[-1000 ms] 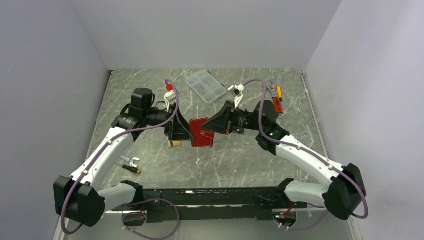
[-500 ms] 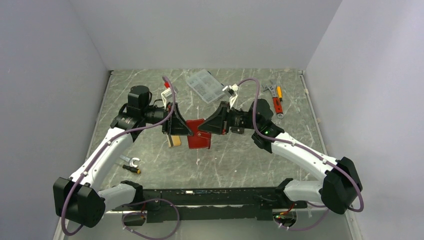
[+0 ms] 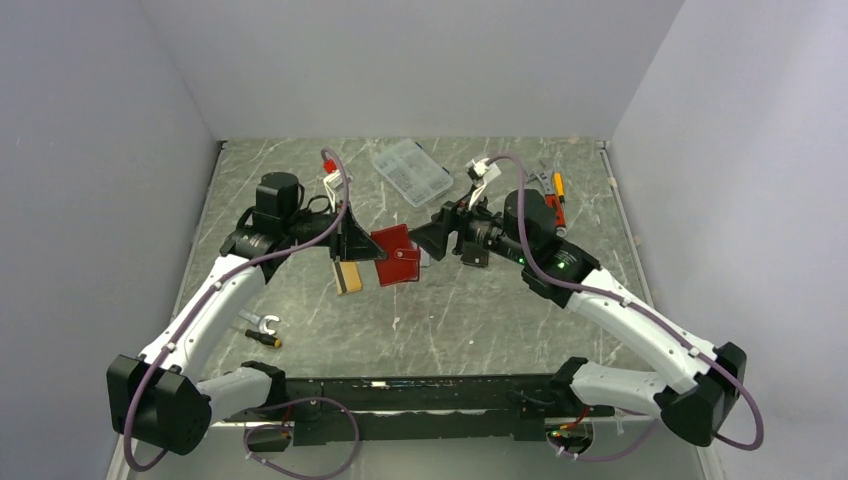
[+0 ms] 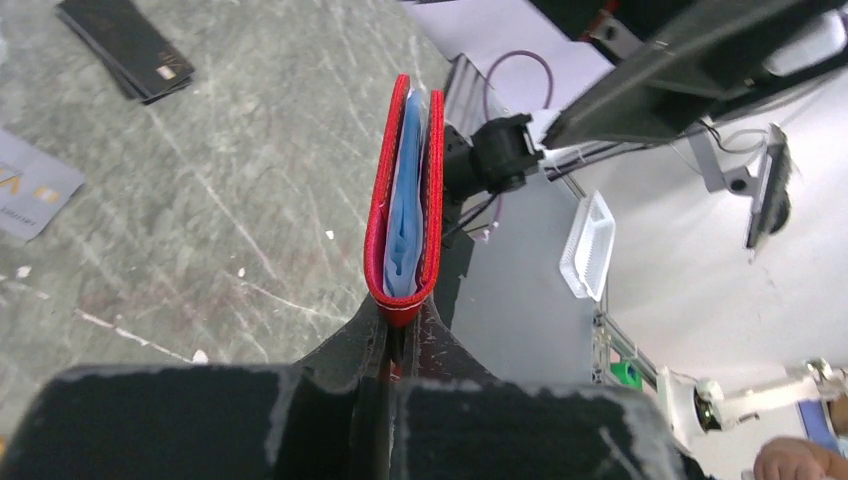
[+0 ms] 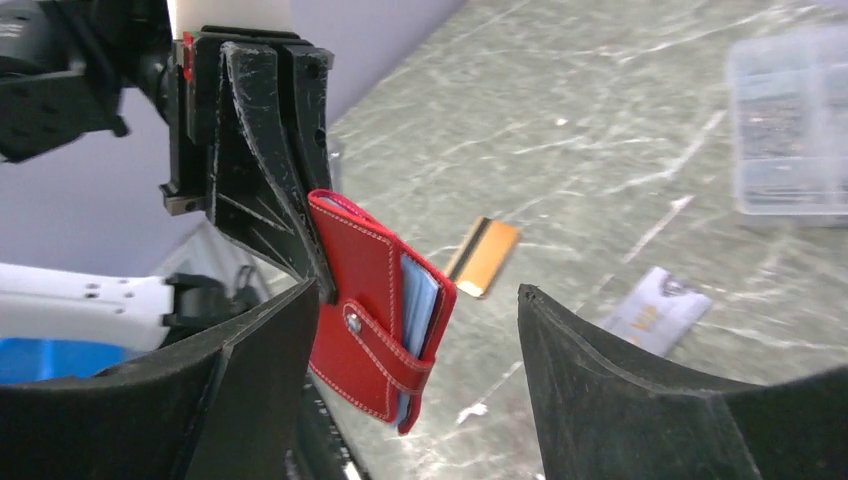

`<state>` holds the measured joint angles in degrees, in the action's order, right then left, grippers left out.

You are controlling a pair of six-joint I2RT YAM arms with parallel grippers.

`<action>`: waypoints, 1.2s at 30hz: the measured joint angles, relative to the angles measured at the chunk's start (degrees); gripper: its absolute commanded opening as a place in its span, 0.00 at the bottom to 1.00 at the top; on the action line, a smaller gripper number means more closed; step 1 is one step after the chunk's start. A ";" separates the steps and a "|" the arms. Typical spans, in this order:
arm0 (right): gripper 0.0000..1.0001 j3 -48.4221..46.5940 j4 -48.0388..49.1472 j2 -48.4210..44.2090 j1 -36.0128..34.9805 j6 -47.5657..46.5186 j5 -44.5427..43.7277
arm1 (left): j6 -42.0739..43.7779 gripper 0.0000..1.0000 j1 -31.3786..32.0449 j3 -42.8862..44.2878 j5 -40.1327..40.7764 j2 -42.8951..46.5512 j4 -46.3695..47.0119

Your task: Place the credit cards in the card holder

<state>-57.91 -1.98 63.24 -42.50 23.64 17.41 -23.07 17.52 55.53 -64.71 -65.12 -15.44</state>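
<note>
The red card holder [image 3: 397, 255] hangs above the table, folded, its snap tab fastened and its light blue inside showing at the edge [image 4: 405, 200]. My left gripper [image 4: 400, 335] is shut on its folded spine. My right gripper [image 5: 412, 300] is open just to the holder's right; the holder [image 5: 375, 320] sits close to its left finger, not gripped. An orange-gold credit card [image 3: 348, 277] lies on the table under the left gripper. A silver-grey card [image 5: 655, 310] and a small stack of dark cards [image 4: 130, 45] lie nearby on the table.
A clear plastic compartment box [image 3: 410, 172] lies at the back centre. Pliers and small tools [image 3: 553, 195] sit at the back right. A small yellow-and-black tool [image 3: 262, 330] lies by the left arm. Grey walls enclose the marbled table [image 3: 470, 310].
My left gripper has shut on the card holder. My right gripper has let go of it, opened and drawn back slightly to the right. The holder has shifted a little toward the back.
</note>
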 measured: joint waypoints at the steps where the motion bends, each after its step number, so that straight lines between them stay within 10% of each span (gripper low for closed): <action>1: 0.74 -0.66 -1.84 -0.55 -0.68 -1.27 -2.54 | 0.02 0.00 -0.13 0.00 1.11 0.00 -0.50; 13: 0.56 -7.50 -11.32 7.78 -25.09 -12.15 -35.89 | -0.83 0.00 -1.16 0.00 7.67 0.00 -2.84; 25: 0.30 -8.57 -8.39 15.32 -29.11 -16.15 -52.33 | -1.99 0.00 -1.70 -0.04 8.48 0.02 -1.66; 36: 0.29 -7.63 -0.55 15.54 -29.24 -19.32 -56.81 | -3.82 0.00 -1.68 -1.70 6.82 0.15 -0.26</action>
<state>-65.54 -2.52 78.78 -71.75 4.32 -39.40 -26.89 15.84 53.82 -57.89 -64.97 -15.70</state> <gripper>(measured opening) 0.278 0.036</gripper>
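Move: The card holder is already in the left hand's shut fingers, its middle about 3 cm to that hand's right and about 1 cm lower. From the open right hand the holder lies about 4 cm left, 3 cm back and 3 cm lower. Down on the table, some 31 cm below the right hand, the silver card lies about 13 cm ahead, and the gold card about 7 cm ahead and 17 cm left. Swinging left and back, then forward again as it dips about 7 cm and rises some 3, the right hand closes in on the card holder, ending roughly 5 cm left and 4 cm lower. It turns clockwise, tips its fingers down and narrows them from wide to about a quarter open, tips coming against the cover at the strap's snap. The left hand keeps its grip, shifting the holder forward and slightly down with a small counter-clockwise turn. ##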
